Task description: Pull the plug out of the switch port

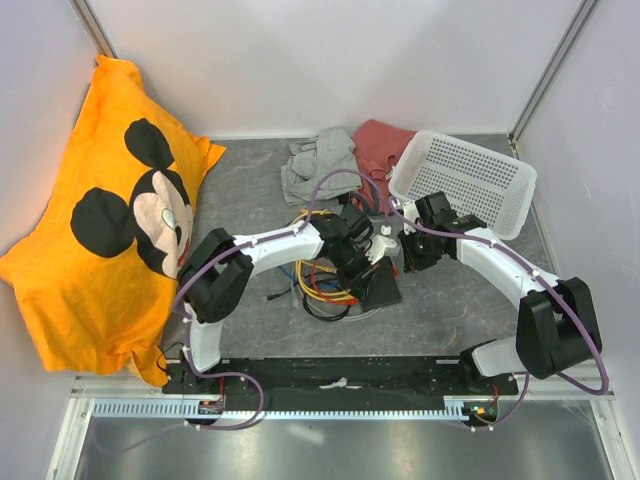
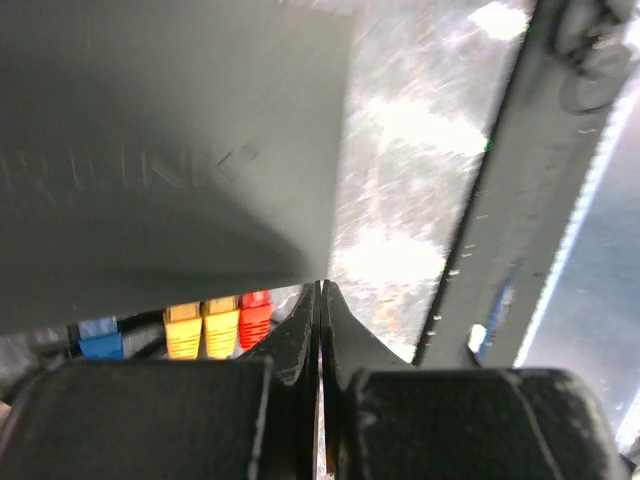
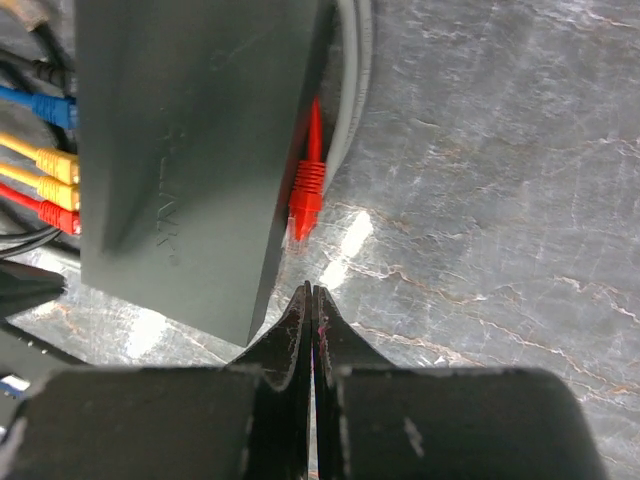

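The matte-black switch box [image 1: 381,288] lies flat mid-table; it also shows in the left wrist view [image 2: 170,150] and the right wrist view [image 3: 190,150]. One edge holds a blue plug [image 3: 55,108], two yellow plugs [image 3: 55,175] and a red plug [image 3: 62,220], all seated in sockets. A second red plug [image 3: 305,195] lies loose on the table beside the box's opposite edge, next to a grey cable [image 3: 352,90]. My left gripper [image 2: 320,287] is shut and empty at the box's corner near the seated red plug [image 2: 255,315]. My right gripper [image 3: 313,289] is shut and empty, just short of the loose red plug.
A tangle of coloured cables [image 1: 322,282] lies left of the box. A white basket [image 1: 465,180], red cloth [image 1: 378,145] and grey cloth [image 1: 318,160] sit at the back. A large orange Mickey Mouse pillow [image 1: 110,210] fills the left side.
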Motion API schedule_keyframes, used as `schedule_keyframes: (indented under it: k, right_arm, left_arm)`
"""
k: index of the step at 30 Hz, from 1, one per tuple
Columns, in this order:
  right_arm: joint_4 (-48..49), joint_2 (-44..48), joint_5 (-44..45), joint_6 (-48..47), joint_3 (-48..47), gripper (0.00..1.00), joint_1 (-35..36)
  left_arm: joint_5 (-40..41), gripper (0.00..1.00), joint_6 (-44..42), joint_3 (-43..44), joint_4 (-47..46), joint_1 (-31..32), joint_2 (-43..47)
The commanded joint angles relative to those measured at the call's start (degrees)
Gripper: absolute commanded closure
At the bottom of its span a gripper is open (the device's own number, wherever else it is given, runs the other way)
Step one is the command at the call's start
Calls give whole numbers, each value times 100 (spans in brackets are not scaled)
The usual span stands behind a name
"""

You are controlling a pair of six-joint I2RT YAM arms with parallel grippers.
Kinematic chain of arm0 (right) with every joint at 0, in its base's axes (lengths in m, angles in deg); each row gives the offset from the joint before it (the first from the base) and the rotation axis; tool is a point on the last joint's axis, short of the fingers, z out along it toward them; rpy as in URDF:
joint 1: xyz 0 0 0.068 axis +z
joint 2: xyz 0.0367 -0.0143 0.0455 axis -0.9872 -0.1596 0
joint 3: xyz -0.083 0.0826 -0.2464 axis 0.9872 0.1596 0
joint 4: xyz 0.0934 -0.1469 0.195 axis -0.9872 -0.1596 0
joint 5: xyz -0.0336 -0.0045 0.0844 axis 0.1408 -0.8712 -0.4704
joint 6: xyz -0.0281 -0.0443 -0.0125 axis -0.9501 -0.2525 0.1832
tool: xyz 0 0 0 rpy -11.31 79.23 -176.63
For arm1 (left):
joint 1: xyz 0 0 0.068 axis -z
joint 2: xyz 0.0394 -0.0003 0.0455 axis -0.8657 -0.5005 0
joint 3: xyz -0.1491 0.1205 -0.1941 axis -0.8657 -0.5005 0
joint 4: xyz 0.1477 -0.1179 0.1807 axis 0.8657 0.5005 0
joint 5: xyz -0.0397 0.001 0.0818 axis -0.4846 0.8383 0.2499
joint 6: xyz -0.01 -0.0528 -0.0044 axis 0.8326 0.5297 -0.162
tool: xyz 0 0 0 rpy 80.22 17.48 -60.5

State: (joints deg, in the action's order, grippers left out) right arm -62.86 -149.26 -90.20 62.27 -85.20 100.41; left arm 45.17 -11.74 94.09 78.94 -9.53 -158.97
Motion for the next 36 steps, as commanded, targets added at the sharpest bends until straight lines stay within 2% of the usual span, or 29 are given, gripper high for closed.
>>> schedule_keyframes:
  k: [1,3,4,5,9,13,21,27,31,36]
  right_arm:
    - [45,75,-414,-144,-172,100,-17]
    - [115,40,-591,-223,-225,100,-8]
    - [141,22,-844,-293,-225,100,-8]
    - [176,-12,-977,-355,-216,100,-8]
    - [150,-223,-1593,-732,-251,100,149]
    - [36,-531,-1638,-1128,-488,100,404]
    - [106,-1137,-963,-1094,-875,100,914]
    - [343,-1322,-435,-892,-471,100,985]
    - [361,-1472,225,-1119,-365,100,1029]
    - [343,-1498,15,-1033,-392,100,1029]
  left_arm:
    - [-707,90,39,-35,267,-586,556]
    - [-918,78,506,-465,30,-1236,880]
    - [-962,66,1057,-606,-145,-1473,943]
    - [-1067,61,1271,-851,-426,-1867,996]
    - [-1234,44,1686,-907,-744,-2371,778]
    - [-1612,42,1967,-687,-1008,-2477,216]
    - [-1929,43,2310,-634,-1702,-2468,-295]
    - [-1710,44,2416,-757,-2089,-2319,-400]
    - [-1578,43,2153,-625,-2081,-2091,-480]
    - [-1595,48,2169,-546,-2081,-1932,-647]
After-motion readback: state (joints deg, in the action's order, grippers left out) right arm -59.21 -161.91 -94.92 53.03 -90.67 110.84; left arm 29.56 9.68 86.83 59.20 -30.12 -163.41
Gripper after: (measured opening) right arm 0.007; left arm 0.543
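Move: For my left hand, the blue plug in the switch's left side is roughly 6 cm ahead, 2 cm left and 3 cm lower. The yellow plugs are 4 cm ahead and 1 cm left, the red one 2 cm ahead and 1 cm left, and the switch's middle 5 cm ahead, 4 cm right. From my right hand the switch's middle is about 7 cm left, level fore-and-aft, 4 cm below; a loose red plug lies 3 cm ahead, 2 cm left and 5 cm down. I swing my shut right hand about 7 cm left over the switch, turning it some 20 degrees counter-clockwise, then lower it 3 cm until its fingertips press on the switch's top. Meanwhile my left hand leaves the near left corner, sweeping forward and left, about 10 cm each, opening past half and turning counter-clockwise, then eases back rightward towards the row of plugs. ##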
